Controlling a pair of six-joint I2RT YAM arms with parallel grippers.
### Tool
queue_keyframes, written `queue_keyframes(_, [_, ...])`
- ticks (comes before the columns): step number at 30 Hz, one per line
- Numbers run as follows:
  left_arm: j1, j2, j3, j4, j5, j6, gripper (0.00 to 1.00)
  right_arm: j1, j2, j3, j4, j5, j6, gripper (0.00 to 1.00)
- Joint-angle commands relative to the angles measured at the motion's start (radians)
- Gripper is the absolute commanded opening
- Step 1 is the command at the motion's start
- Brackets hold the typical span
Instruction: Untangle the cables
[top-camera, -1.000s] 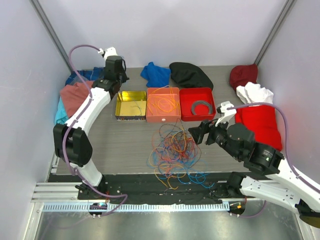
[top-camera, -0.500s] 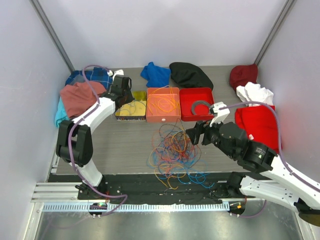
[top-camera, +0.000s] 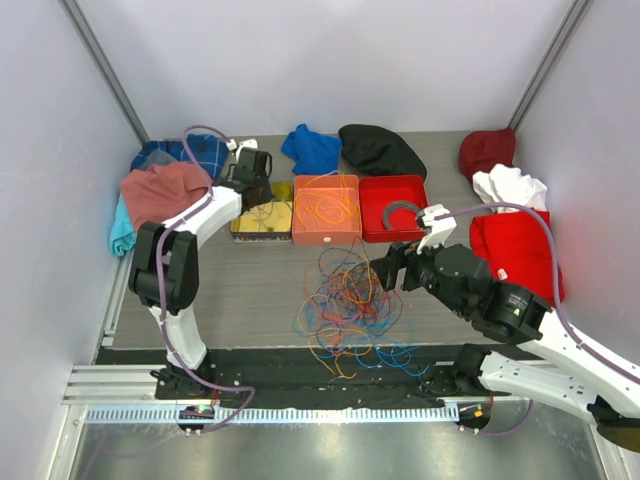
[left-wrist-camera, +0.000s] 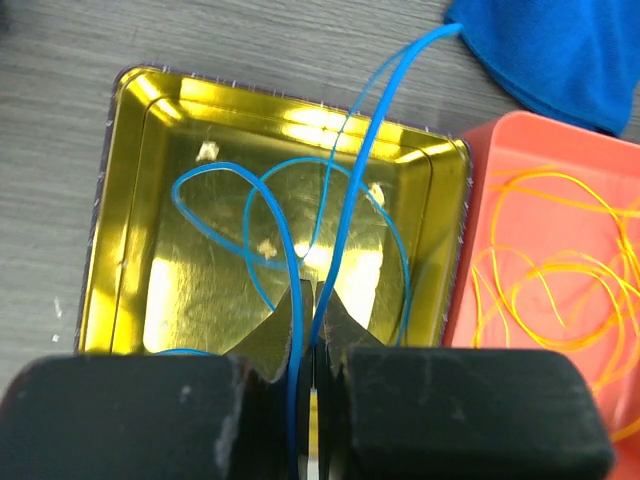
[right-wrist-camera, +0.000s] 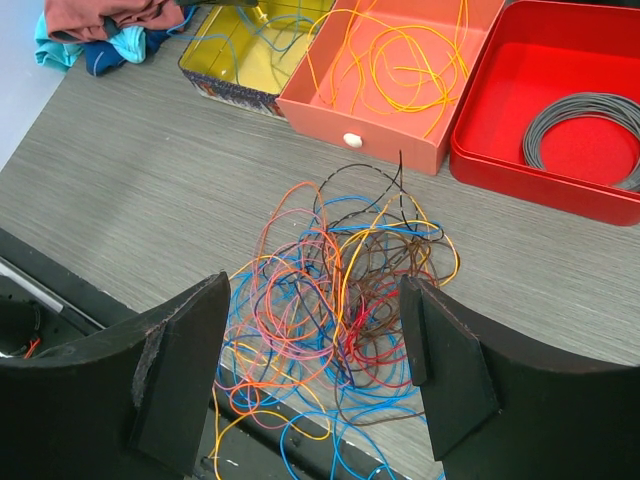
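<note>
The cables lie as a loose tangle of blue, orange, yellow, pink, red and brown strands in the middle of the table, its near loops spilling over the front edge. My right gripper hovers just right of the tangle. In the right wrist view it stands open with the tangle below its fingers. My left gripper hangs over the yellow tin. In its wrist view it is shut on a blue cable that loops inside the tin.
An orange box holds yellow-orange wires; a red box holds a grey coil. Clothes line the back and sides: blue, black, dark red, red, rust. A black strip borders the front.
My left gripper has come down toward the yellow tin. My right gripper has stayed in place, still open.
</note>
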Motion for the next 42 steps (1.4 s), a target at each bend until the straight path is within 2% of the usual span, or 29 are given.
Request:
queue_keyframes(1, [0.002, 0.050, 0.084, 0.029, -0.031, 0.036, 0.00, 0.005, 0.013, 0.002, 0.042, 0.005, 0.003, 0.76])
queue_keyframes(5, [0.002, 0.067, 0.094, 0.013, -0.071, 0.027, 0.00, 0.005, 0.016, 0.005, 0.039, 0.008, -0.006, 0.76])
queue_keyframes(8, [0.000, 0.047, 0.086, 0.006, -0.088, 0.024, 0.14, 0.006, 0.017, 0.005, 0.036, 0.011, -0.010, 0.77])
queue_keyframes(9, [0.000, 0.023, 0.080, 0.006, -0.087, 0.025, 0.25, 0.006, 0.019, 0.003, 0.036, 0.011, -0.011, 0.77])
queue_keyframes(11, [0.000, 0.003, 0.060, 0.012, -0.087, 0.025, 0.36, 0.005, 0.020, 0.000, 0.039, 0.010, -0.010, 0.76])
queue_keyframes(17, [-0.002, -0.057, -0.006, 0.013, -0.090, 0.030, 0.50, 0.006, 0.025, -0.007, 0.048, 0.002, 0.000, 0.77])
queue_keyframes(18, [-0.003, -0.062, -0.012, 0.012, -0.093, 0.033, 0.56, 0.005, 0.024, -0.006, 0.050, 0.001, 0.000, 0.77])
queue_keyframes(21, [-0.017, -0.099, -0.044, 0.006, -0.134, 0.051, 0.64, 0.006, 0.022, -0.007, 0.048, -0.002, 0.004, 0.76])
queue_keyframes(23, [-0.037, -0.122, -0.054, 0.001, -0.197, 0.082, 0.66, 0.005, 0.020, -0.010, 0.050, -0.005, 0.007, 0.77])
queue_keyframes(29, [-0.074, -0.134, -0.032, -0.020, -0.251, 0.152, 0.67, 0.006, 0.025, -0.020, 0.059, -0.015, 0.010, 0.76])
queue_keyframes(34, [-0.097, 0.002, 0.131, -0.137, -0.307, 0.229, 0.68, 0.005, 0.027, -0.023, 0.070, -0.021, 0.018, 0.76])
queue_keyframes(37, [-0.121, 0.096, 0.250, -0.210, -0.401, 0.269, 0.70, 0.005, 0.022, -0.021, 0.068, -0.019, 0.017, 0.76])
queue_keyframes(42, [-0.138, 0.112, 0.258, -0.206, -0.450, 0.272, 0.78, 0.005, 0.017, -0.024, 0.058, -0.009, 0.013, 0.76])
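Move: The left hand, shut on the blue cable, is over the gold tin: the tin's middle is about 1 cm ahead, 1 cm to its left and roughly 9 cm below. The coral box is 1 cm ahead and 14 cm to this hand's right, the blue cloth 16 cm ahead and 11 cm right, and the salmon cloth 4 cm ahead and 24 cm left. From the idle right hand, the tin lies some 28 cm ahead, 27 cm left and 24 cm below. The left hand eases about 2 cm down and forward over the gold tin, then spreads its shut fingers to roughly three-quarters open to let go of the blue cable. Still opening, it backs up and away some 4 cm towards its base, then swings forward about as far, rolling its left side up by 25 degrees, with a blue strand still running across the left finger. ##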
